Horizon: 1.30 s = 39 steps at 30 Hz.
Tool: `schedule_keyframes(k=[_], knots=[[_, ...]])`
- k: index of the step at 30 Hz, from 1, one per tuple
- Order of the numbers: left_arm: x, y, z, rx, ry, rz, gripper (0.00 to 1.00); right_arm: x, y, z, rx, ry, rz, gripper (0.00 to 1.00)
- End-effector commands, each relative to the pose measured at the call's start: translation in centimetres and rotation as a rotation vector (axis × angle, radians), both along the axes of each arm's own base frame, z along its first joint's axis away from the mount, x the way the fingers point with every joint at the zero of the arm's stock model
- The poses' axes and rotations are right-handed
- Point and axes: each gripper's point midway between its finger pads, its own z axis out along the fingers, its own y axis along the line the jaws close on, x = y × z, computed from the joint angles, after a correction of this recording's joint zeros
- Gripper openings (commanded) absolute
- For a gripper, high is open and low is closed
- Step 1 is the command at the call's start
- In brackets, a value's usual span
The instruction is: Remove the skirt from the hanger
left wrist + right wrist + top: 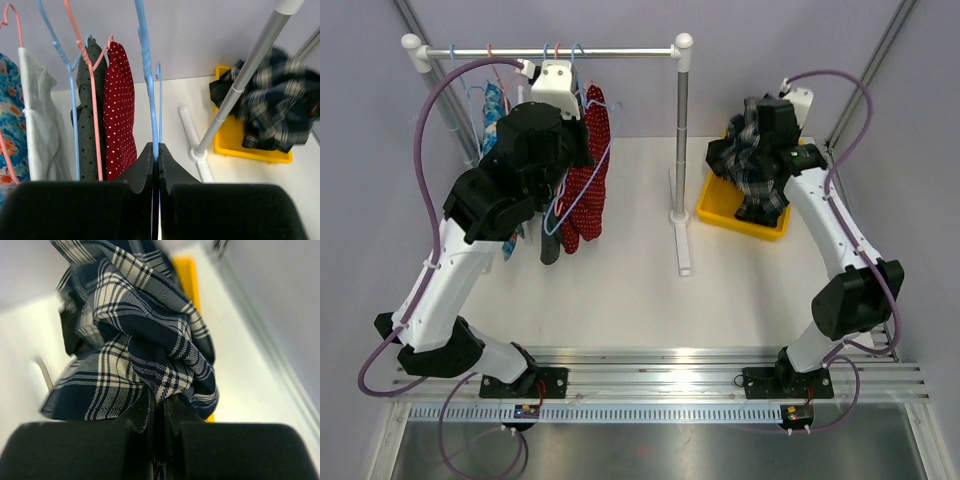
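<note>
The navy and white plaid skirt (757,168) hangs bunched from my right gripper (772,135) above the yellow bin (720,212). In the right wrist view the right gripper (159,400) is shut on a fold of the skirt (145,340). My left gripper (156,152) is shut on the wire of a bare light-blue hanger (148,75). In the top view the left gripper (563,100) sits just under the rail (620,51), and no cloth shows on the hanger (603,172). The skirt (275,105) is well to the hanger's right, apart from it.
Other clothes hang on the rail: a red polka-dot piece (119,110), a grey dotted one (89,125), a white one (37,125) and a blue floral one (7,125). The rack's right post (682,150) and its foot (682,245) stand between the two arms.
</note>
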Motion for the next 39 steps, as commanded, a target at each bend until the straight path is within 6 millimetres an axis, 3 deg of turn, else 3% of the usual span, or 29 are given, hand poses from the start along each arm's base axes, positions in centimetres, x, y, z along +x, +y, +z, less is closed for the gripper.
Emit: schedule_keyframes(k=[1, 2, 4, 5, 6, 7, 8, 9, 11, 12, 14, 16, 18, 20, 22, 23, 25, 26, 31, 35, 39], knots=[[1.6, -1.3, 1.0, -0.037, -0.034, -0.028, 0.00, 0.7, 1.2, -3.5, 0.145, 0.006, -0.005, 0.10], [2.0, -1.6, 1.0, -0.033, -0.032, -0.032, 0.00, 0.1, 1.5, -5.8, 0.161, 0.059, -0.001, 0.23], [2.9, -2.5, 1.3, -0.032, -0.037, -0.043, 0.00, -0.8, 2.6, -7.1, 0.248, 0.065, 0.018, 0.40], [3.2, -2.9, 1.4, -0.027, -0.042, -0.051, 0.00, -2.2, 2.7, -10.1, 0.262, 0.115, 0.021, 0.43], [4.2, -3.8, 0.7, -0.010, -0.028, -0.055, 0.00, -3.2, 3.3, -9.2, 0.302, 0.079, 0.059, 0.45], [4.2, -3.8, 2.1, -0.031, -0.057, -0.057, 0.00, -3.4, 3.6, -9.0, 0.335, 0.039, 0.075, 0.46], [4.4, -4.2, 2.3, -0.030, -0.063, -0.065, 0.00, -4.8, 3.6, -11.3, 0.342, 0.075, 0.078, 0.47], [4.8, -4.7, 2.5, -0.032, -0.070, -0.072, 0.00, -5.7, 3.6, -10.4, 0.363, 0.041, 0.091, 0.47], [5.8, -5.8, 2.2, -0.036, -0.070, -0.082, 0.00, -7.2, 4.0, -11.8, 0.390, 0.067, 0.112, 0.48], [6.1, -6.4, 2.1, -0.048, -0.075, -0.091, 0.00, -7.9, 4.4, -11.4, 0.407, 0.059, 0.139, 0.50], [7.1, -7.8, 0.7, -0.056, -0.048, -0.107, 0.00, -8.8, 4.5, -11.9, 0.413, 0.074, 0.149, 0.59], [7.6, -9.0, -0.2, -0.067, -0.031, -0.127, 0.00, -9.4, 4.5, -11.6, 0.411, 0.074, 0.164, 0.83], [8.3, -10.2, -1.6, -0.074, -0.003, -0.145, 0.00, -9.8, 4.4, -11.1, 0.405, 0.066, 0.172, 0.96], [8.5, -10.6, -2.1, -0.084, 0.011, -0.143, 0.00, -10.0, 4.3, -10.7, 0.400, 0.060, 0.178, 0.97], [8.3, -10.5, -1.9, -0.090, 0.012, -0.146, 0.12, -10.3, 4.4, -10.0, 0.403, 0.048, 0.191, 0.97], [8.0, -10.2, -1.4, -0.094, 0.002, -0.145, 0.37, -10.4, 4.4, -9.8, 0.406, 0.045, 0.195, 0.97], [7.0, -9.0, 0.1, -0.100, -0.027, -0.138, 0.54, -10.8, 4.6, -9.1, 0.417, 0.030, 0.211, 0.97], [6.6, -8.1, 0.8, -0.095, -0.042, -0.119, 0.67, -11.0, 4.7, -9.1, 0.420, 0.029, 0.215, 0.97], [3.1, -2.5, 3.5, -0.064, -0.098, -0.035, 0.79, -12.0, 4.9, -8.9, 0.434, 0.030, 0.234, 0.97], [1.7, 1.2, 2.9, -0.017, -0.106, 0.059, 0.79, -12.6, 4.8, -9.4, 0.432, 0.041, 0.238, 0.97], [1.3, 2.7, 1.6, 0.006, -0.091, 0.098, 0.79, -13.1, 4.8, -9.7, 0.429, 0.051, 0.240, 0.97]])
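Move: The navy plaid skirt, already off its hanger and gripped by the right hand, is bound for the yellow box, whose middle lies about 5 cm ahead, 3 cm left and 27 cm below. The rack's right post stands some 22 cm left and 3 cm back. The left hand's blue hanger goes to bare rail about 10 cm ahead, 11 cm right and 6 cm higher; the red dotted garment hangs 15 cm left of that spot and 20 cm lower. The plaid skirt is taken down by the right hand, about 16 cm and somewhat back; its fingers open on the way and then wide, letting go before it lifts a little and backs off. The blue hanger goes right and forward to the rail with the left hand, which sinks slightly to hook it on, opens, then withdraws left, back and up. ##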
